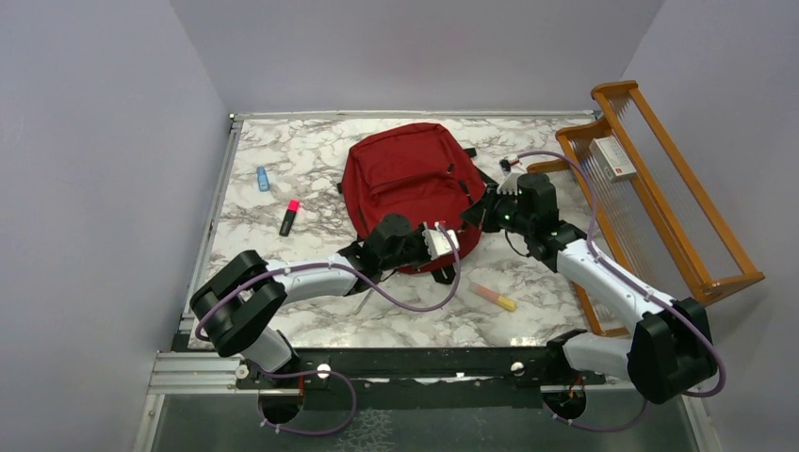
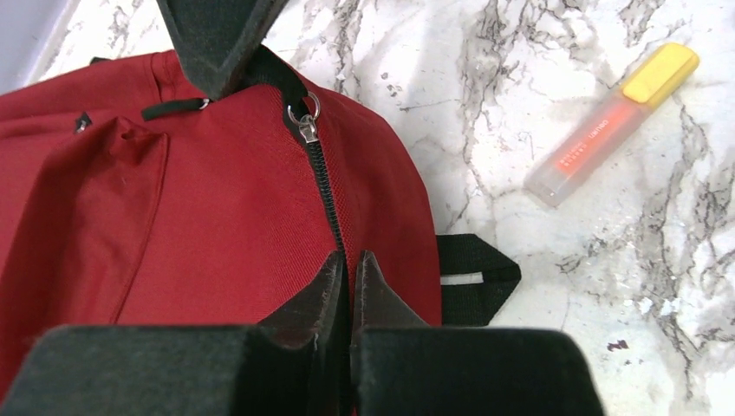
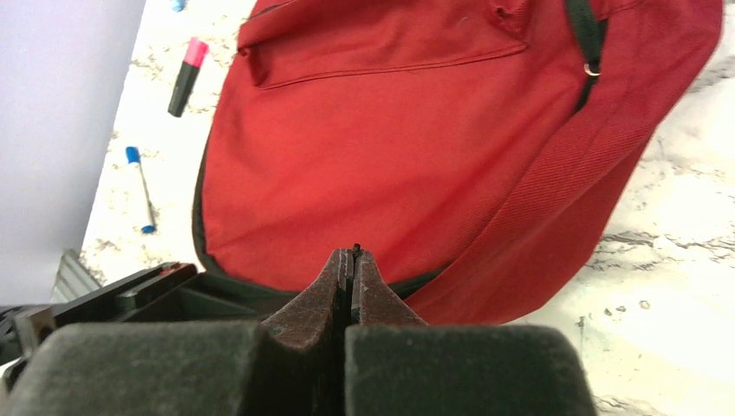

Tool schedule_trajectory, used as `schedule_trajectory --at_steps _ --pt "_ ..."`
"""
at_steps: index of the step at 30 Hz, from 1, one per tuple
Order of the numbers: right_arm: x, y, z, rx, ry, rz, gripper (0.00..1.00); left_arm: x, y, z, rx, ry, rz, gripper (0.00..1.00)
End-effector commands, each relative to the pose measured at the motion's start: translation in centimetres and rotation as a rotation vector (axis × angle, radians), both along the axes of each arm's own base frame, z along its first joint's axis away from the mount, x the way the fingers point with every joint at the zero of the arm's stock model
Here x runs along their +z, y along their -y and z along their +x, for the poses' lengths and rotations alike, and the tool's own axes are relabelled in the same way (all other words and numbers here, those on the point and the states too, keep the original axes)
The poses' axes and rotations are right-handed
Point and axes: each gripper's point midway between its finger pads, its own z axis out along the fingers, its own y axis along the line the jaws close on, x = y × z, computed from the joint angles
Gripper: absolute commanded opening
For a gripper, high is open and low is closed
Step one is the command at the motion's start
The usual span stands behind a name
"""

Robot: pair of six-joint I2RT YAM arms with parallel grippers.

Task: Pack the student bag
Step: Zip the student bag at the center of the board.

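The student bag [image 1: 410, 184], a red backpack with black zippers, lies flat in the middle of the marble table. My left gripper [image 2: 349, 264] is shut, pinching the bag's black zipper line [image 2: 325, 186] just below the metal slider [image 2: 305, 121]; from above, the left gripper [image 1: 456, 241] sits at the bag's near right corner. My right gripper [image 3: 354, 253] is shut with a thin black bit poking out between its tips. In the left wrist view one of its dark fingers [image 2: 217, 39] sits on a black tab beside the slider. From above, the right gripper [image 1: 476, 217] is at the bag's right edge.
An orange highlighter with a yellow cap [image 1: 495, 298] lies near the front, right of the bag. A pink-capped black marker [image 1: 289, 217] and a small blue item [image 1: 263, 178] lie left of the bag. An orange wooden rack [image 1: 674, 202] holding a white box [image 1: 617, 158] stands at the right edge.
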Motion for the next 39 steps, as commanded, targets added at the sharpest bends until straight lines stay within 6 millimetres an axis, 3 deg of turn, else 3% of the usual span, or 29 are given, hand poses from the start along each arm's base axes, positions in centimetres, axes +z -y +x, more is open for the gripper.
schedule_trajectory --at_steps 1,9,21,39 --pt "0.0 1.6 2.4 -0.114 0.016 -0.043 0.00 -0.2 0.0 -2.0 -0.034 -0.081 -0.042 0.00" --pt "-0.6 3.6 5.8 -0.215 0.021 -0.093 0.00 -2.2 -0.1 -5.1 -0.071 -0.122 -0.007 0.00" --pt "-0.7 7.3 11.3 -0.323 0.053 -0.113 0.00 -4.1 -1.4 -7.2 -0.056 -0.142 0.033 0.00" --pt "-4.0 7.6 20.5 -0.354 0.043 -0.144 0.00 -4.6 -2.5 -8.3 -0.064 -0.145 0.054 0.00"
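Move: The right hand already holds a zip pull of the student bag; the bag's second zip pull lies about 13 cm ahead of it, 2 cm to its right and 9 cm lower. From that hand the pocket pull sits some 18 cm ahead, 1 cm left and 8 cm down, the highlighter 10 cm back, 6 cm right and 14 cm down. The left hand pinches the bag near the zip; from it the second zip pull is some 17 cm ahead, 5 cm right and 4 cm lower. With its shut fingers still gripping the zip pull, the right hand drags the slider along the bag's right side, forward about 15 cm and down some 8, first veering right, turning around 15 degrees clockwise on the way to the second zip pull. The left hand keeps its pinch on the near part of the bag and draws back about 5 cm and slightly down, then holds, edging left. ##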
